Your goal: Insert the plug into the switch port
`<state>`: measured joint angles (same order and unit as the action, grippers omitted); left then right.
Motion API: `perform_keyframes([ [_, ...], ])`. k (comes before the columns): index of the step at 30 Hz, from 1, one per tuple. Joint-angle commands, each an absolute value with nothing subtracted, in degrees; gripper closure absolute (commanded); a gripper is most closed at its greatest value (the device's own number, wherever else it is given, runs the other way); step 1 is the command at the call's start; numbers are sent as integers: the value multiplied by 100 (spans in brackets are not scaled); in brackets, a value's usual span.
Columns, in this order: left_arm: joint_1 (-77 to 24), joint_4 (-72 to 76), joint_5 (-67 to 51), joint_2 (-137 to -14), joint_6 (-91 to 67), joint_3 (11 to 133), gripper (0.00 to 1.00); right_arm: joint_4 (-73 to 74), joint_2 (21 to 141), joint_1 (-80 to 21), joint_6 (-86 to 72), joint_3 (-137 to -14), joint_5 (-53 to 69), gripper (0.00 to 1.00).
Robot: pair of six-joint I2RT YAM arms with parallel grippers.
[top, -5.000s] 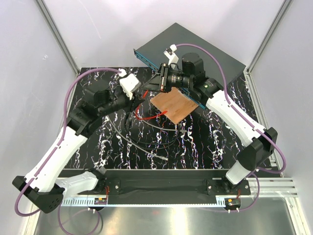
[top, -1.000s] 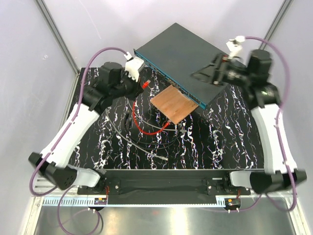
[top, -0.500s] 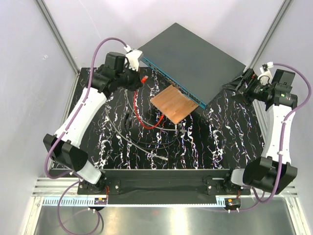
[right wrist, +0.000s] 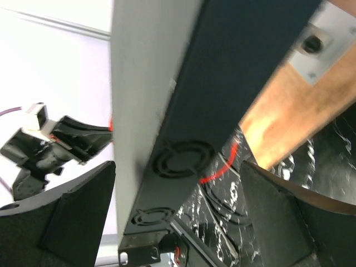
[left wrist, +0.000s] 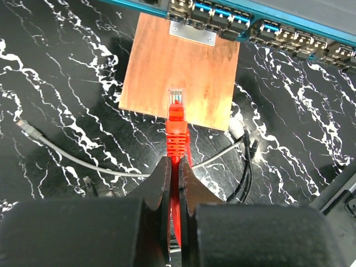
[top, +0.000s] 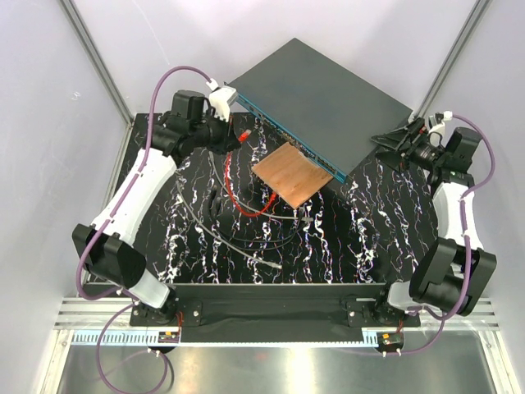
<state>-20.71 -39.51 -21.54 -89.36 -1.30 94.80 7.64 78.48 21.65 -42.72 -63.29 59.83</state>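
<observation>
The switch [top: 328,94] is a flat dark grey box at the back, with a blue-teal socket face [top: 283,135] turned to the front left. My left gripper [top: 232,135] is shut on the red plug's boot [left wrist: 177,139]. The clear plug tip [left wrist: 177,100] points at the sockets [left wrist: 222,14], still apart from them. My right gripper [top: 394,139] is open at the switch's right end. In the right wrist view, the vented end face [right wrist: 183,158] lies between its spread fingers [right wrist: 67,217]. I cannot tell whether they touch it.
A copper-brown plate [top: 293,174] lies partly under the switch's front face and shows in the left wrist view [left wrist: 178,72]. The red cable [top: 238,197] loops over the black marbled table [top: 369,238]. A loose grey cable [top: 238,246] and black cables [left wrist: 247,172] lie nearby.
My left gripper lifted the red plug from mid-table up to the switch's left face and now holds still. My right arm swung from over the plate to the switch's right end, closing in.
</observation>
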Motion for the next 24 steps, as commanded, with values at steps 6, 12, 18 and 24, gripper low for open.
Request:
perform_keyframes([
  [6, -2065, -3700, -2338, -9201, -35, 9834, 100, -1493, 8147, 2180, -5309, -6170, 6513, 5],
  [12, -2258, -3481, -2092, -9518, -140, 10037, 100, -1748, 8253, 2171, -5484, -6074, 6408, 27],
  [18, -2320, -3199, -1872, -9624, -97, 10142, 100, -1758, 8235, 2162, -5555, -5924, 6363, 40],
  [24, -2408, -3076, -1381, -9633, 316, 10178, 100, -1635, 8253, 2162, -5581, -5924, 6293, 57],
])
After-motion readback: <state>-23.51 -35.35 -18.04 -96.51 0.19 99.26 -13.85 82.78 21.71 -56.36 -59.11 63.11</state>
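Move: The left gripper holds the red plug; the nearest row of switch ports lies about 6 cm ahead, 10 cm right and some 5 cm lower. The wooden board is roughly 5 cm back and 14 cm right of that gripper, 16 cm below; the switch's left corner is 15 cm straight ahead, about level. For the open right gripper, the switch's fan side is just 2 cm ahead and 1 cm left, at its height. Slide the right gripper some 2 cm forward over the fan side of the switch, then close its wide-open fingers partway until they pinch the switch across its thickness. Meanwhile, carry the plug with the left gripper about 4 cm forward and right towards the ports, dipping a couple of centimetres before rising about halfway back, fingers still shut on it. ##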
